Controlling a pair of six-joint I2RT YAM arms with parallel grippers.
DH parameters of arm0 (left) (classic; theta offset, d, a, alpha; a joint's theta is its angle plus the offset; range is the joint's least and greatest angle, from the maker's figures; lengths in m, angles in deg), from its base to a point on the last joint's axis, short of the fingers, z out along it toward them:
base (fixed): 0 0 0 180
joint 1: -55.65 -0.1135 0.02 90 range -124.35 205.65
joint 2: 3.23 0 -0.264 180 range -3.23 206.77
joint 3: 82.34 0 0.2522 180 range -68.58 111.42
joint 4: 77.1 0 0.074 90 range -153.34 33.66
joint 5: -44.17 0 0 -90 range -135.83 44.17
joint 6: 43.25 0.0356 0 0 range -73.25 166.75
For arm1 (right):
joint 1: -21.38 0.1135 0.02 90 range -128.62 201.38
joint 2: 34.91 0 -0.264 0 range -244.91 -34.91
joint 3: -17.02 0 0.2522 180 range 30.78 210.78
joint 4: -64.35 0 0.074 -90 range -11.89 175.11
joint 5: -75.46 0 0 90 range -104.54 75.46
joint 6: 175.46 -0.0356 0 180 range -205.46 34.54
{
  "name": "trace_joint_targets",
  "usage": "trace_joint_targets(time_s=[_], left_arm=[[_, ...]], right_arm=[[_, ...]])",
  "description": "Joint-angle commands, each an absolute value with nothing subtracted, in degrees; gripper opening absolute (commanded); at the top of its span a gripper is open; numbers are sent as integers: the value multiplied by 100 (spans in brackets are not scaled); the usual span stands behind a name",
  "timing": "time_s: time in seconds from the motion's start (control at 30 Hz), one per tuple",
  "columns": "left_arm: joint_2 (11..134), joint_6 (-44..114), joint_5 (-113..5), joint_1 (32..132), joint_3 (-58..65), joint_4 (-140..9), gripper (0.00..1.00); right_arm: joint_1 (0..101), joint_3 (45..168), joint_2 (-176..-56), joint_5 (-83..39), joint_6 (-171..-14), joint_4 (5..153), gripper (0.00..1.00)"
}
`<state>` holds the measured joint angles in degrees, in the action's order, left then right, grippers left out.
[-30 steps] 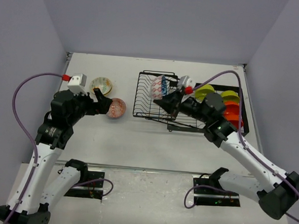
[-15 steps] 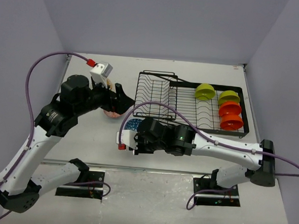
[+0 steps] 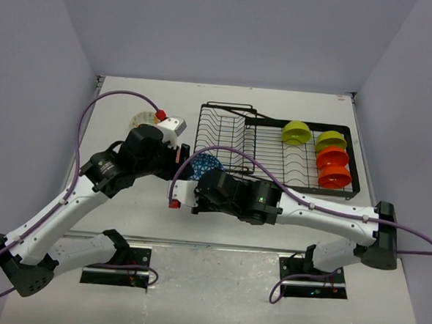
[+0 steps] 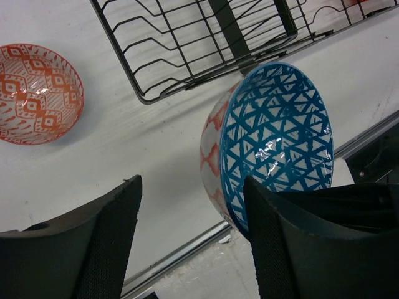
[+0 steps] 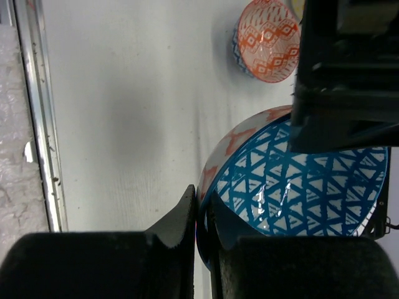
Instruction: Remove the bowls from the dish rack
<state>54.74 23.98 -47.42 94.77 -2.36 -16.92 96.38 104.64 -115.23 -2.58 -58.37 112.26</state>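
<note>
My right gripper (image 5: 202,212) is shut on the rim of a blue-patterned bowl (image 5: 299,187), holding it tilted above the table, just in front of the dish rack (image 3: 225,133). From above, that bowl (image 3: 205,166) hangs between the two arms. My left gripper (image 4: 192,184) is open beside it. The bowl (image 4: 274,137) has its lower edge between the fingers, close to the right one. In the rack's flat section stand two lime green bowls (image 3: 296,132) and two orange bowls (image 3: 332,158). On the table lie a pinkish-patterned bowl (image 4: 37,93) and a cream bowl (image 3: 141,121).
The rack's raised basket section (image 4: 187,50) has no bowls in it and lies just beyond the held bowl. A metal strip (image 4: 174,261) marks the table's near edge. Grey walls close in the table at the back and both sides.
My right arm carried the blue-patterned bowl out of the rack to its front left. My left arm swung from the bowls on the table over to it, and its jaws narrowed a little.
</note>
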Motion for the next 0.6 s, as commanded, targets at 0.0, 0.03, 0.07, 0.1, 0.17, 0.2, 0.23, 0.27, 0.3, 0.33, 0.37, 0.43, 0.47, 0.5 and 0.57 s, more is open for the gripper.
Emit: trace_joint_targets(time_s=[0.0, 0.03, 0.07, 0.1, 0.17, 0.2, 0.23, 0.27, 0.3, 0.33, 0.37, 0.43, 0.47, 0.5, 0.57], left_arm=[[5504, 2487, -4453, 9617, -258, -1755, 66], [5512, 2478, -4390, 9635, -257, -1737, 60], [5513, 2460, -4285, 9643, -257, -1711, 57], [5513, 2451, -4250, 9644, -240, -1684, 52], [5556, 2416, -4030, 9652, -196, -1614, 40], [5556, 2390, -3934, 9644, -144, -1596, 31], [5556, 2338, -3846, 9644, -108, -1588, 26], [5539, 2294, -3601, 9644, -73, -1579, 22], [5530, 2232, -3460, 9644, -12, -1587, 12], [5513, 2179, -3354, 9644, 15, -1596, 0], [5460, 2074, -3161, 9644, 41, -1640, 0], [5372, 1986, -3063, 9644, 41, -1745, 0], [5259, 1881, -2923, 9644, 33, -1841, 0], [5197, 1828, -2835, 9644, 15, -1877, 0], [4995, 1670, -2554, 9644, -11, -1921, 0]], right_arm=[[9688, 10522, -11489, 582, -5593, 10334, 0], [9697, 10522, -11524, 672, -5584, 10238, 0], [9732, 10531, -11533, 707, -5567, 10097, 0], [9758, 10513, -11551, 760, -5549, 9992, 0], [9863, 10522, -11621, 1015, -5444, 9710, 0], [9907, 10557, -11656, 1216, -5417, 9631, 0], [9986, 10566, -11708, 1322, -5347, 9439, 0], [10013, 10566, -11735, 1401, -5321, 9350, 0], [10048, 10549, -11753, 1463, -5303, 9253, 0], [10066, 10548, -11762, 1559, -5320, 9078, 0], [10092, 10531, -11770, 1560, -5338, 8981, 0], [10101, 10505, -11770, 1578, -5408, 8718, 0], [10110, 10487, -11762, 1613, -5434, 8638, 0], [10110, 10487, -11770, 1630, -5478, 8576, 0], [10119, 10461, -11770, 1727, -5522, 8322, 8]])
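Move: Just right of the left fingers is the near-upright rim of the blue bowl, its middle some 6 cm to the left hand's right and 1 cm back. The right hand already holds it, the middle about 5 cm ahead and 1 cm right of its fingers. From the left hand, the red bowl stands on the table about 12 cm ahead, 10 cm left and 19 cm below; the flowered bowls some 24 cm ahead, 19 cm left, just as low. Closing from well open to shut, the left fingers pinch the blue bowl's rim while the right keeps its own pinch on it. The right hand goes about 5 cm left, rising some 3 cm and easing forward, tipping its fingers up about 15 degrees; the left, nearly still at first, then goes with it some 2 cm each forward, left and up, turning about 10 degrees counter-clockwise. ##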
